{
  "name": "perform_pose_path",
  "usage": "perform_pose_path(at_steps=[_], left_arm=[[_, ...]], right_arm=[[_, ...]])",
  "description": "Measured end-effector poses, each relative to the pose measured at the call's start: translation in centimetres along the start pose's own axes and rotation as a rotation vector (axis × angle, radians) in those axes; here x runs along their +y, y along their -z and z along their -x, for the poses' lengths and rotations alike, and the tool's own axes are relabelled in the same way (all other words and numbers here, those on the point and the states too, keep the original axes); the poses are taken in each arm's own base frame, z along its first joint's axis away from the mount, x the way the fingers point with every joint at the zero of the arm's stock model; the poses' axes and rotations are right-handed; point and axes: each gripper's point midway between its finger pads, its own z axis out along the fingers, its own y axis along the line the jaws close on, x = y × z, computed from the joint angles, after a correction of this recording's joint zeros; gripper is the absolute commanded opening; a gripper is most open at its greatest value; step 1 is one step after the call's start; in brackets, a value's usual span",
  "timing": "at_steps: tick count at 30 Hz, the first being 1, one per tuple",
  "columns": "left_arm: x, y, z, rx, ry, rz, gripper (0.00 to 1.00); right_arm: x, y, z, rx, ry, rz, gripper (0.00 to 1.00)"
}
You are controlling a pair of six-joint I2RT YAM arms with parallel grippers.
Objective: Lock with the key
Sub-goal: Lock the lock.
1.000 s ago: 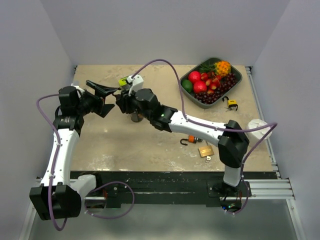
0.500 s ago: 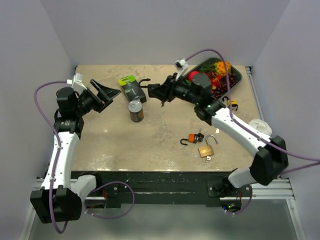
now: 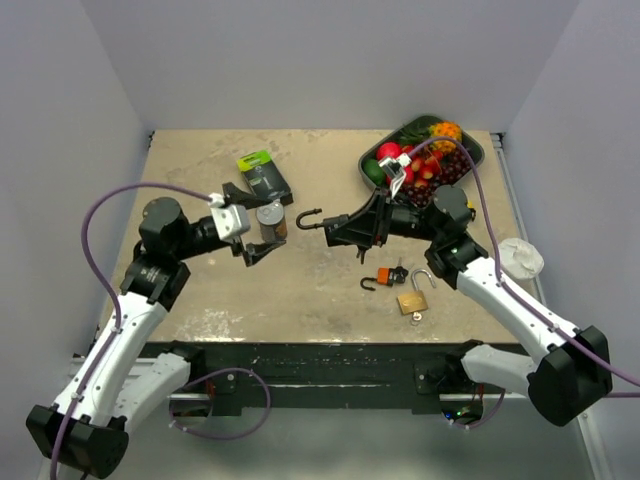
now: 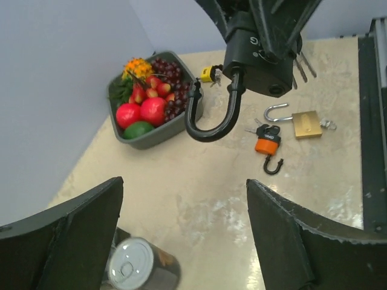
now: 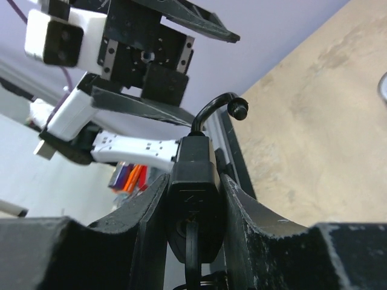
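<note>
My right gripper [image 3: 342,226] [image 5: 193,181] is shut on a black padlock [image 3: 328,222] [image 5: 195,187] [image 4: 257,57], held in the air over the table's middle. Its open shackle [image 3: 308,217] [image 4: 211,118] [image 5: 219,107] points left, toward my left gripper [image 3: 258,236] [image 4: 184,184]. A dark key piece [image 5: 192,241] sticks out of the keyhole, and silver keys [image 4: 302,63] dangle behind the lock. The left gripper stands wide open, holding nothing, facing the shackle a short way off. A tin can [image 3: 270,222] [image 4: 136,266] stands by its far finger.
An orange padlock [image 3: 383,281] [image 4: 266,147] with keys and a brass padlock [image 3: 414,298] [image 4: 305,122], both open, lie at front right. The fruit tray [image 3: 472,160] [image 4: 151,136] sits back right, with a small yellow lock [image 4: 208,74] near it. Also here are a green-and-black packet [image 3: 262,175] and a white object [image 3: 522,258].
The right arm drew back from the can, carrying the black padlock right and toward the front. The left arm swung in from the back left, and its gripper now faces the shackle.
</note>
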Motion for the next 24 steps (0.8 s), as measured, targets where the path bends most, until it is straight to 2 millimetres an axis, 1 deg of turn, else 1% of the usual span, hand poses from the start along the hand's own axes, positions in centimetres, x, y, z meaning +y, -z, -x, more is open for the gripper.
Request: perform_pose_path(at_steps=[1, 4, 7, 9, 11, 14, 18, 21, 24], left_arm=[[-0.6, -0.4, -0.1, -0.008, -0.067, -0.021, 0.79], [-1.7, -1.7, -0.8, -0.021, -0.22, -0.053, 0.71], [-2.6, -2.8, -1.6, -0.027, -0.331, -0.066, 0.67], [-2.9, -3.3, -1.7, -0.037, -0.393, -0.06, 0.65], [-3.0, -3.7, -1.4, -0.049, -0.435, -0.052, 0.63], [-3.0, -4.1, -0.5, -0.074, -0.484, -0.03, 0.61], [-3.0, -4.4, 0.4, -0.097, -0.521, -0.012, 0.57], [-3.4, -4.6, 0.7, -0.106, -0.541, -0.017, 0.5], [-3.6, -4.7, 0.8, -0.107, -0.553, -0.019, 0.46]], right_arm=[[0.2, 0.2, -0.4, 0.01, -0.014, 0.009, 0.0], [0.6, 0.5, -1.1, 0.026, -0.043, 0.026, 0.0], [0.8, 0.7, -1.5, 0.032, -0.064, 0.038, 0.0], [0.9, 0.8, -1.7, 0.037, -0.074, 0.048, 0.0], [1.0, 0.8, -1.8, 0.038, -0.082, 0.053, 0.0], [1.2, 0.9, -1.8, 0.036, -0.087, 0.06, 0.0], [1.3, 0.9, -1.8, 0.037, -0.097, 0.068, 0.0], [1.7, 0.9, -1.7, 0.039, -0.099, 0.083, 0.0], [1.9, 0.9, -1.7, 0.039, -0.101, 0.091, 0.0]])
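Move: The black padlock's open shackle, held out by the right hand, is about 7 cm to the left hand's right, 2 cm ahead and 1 cm higher; the lock body is some 13 cm to the left hand's right, level front to back and in height. The can stands roughly 8 cm ahead of the left hand, 3 cm left and 21 cm below. From the right hand, which grips the lock body, the shackle is about 6 cm left, 1 cm ahead and 1 cm up. The left hand goes about 6 cm to its right, towards the black padlock's shackle, dipping some 2.5 cm on the way and rising again while it rolls about 30 degrees around its fingers, front side going up, and narrows its wide-open jaws to about half, until the tips stand either side of the shackle bow without shutting on it. The right hand keeps its grip on the lock body and draws it back nearly 3 cm, shackle still pointing left at the left gripper. ##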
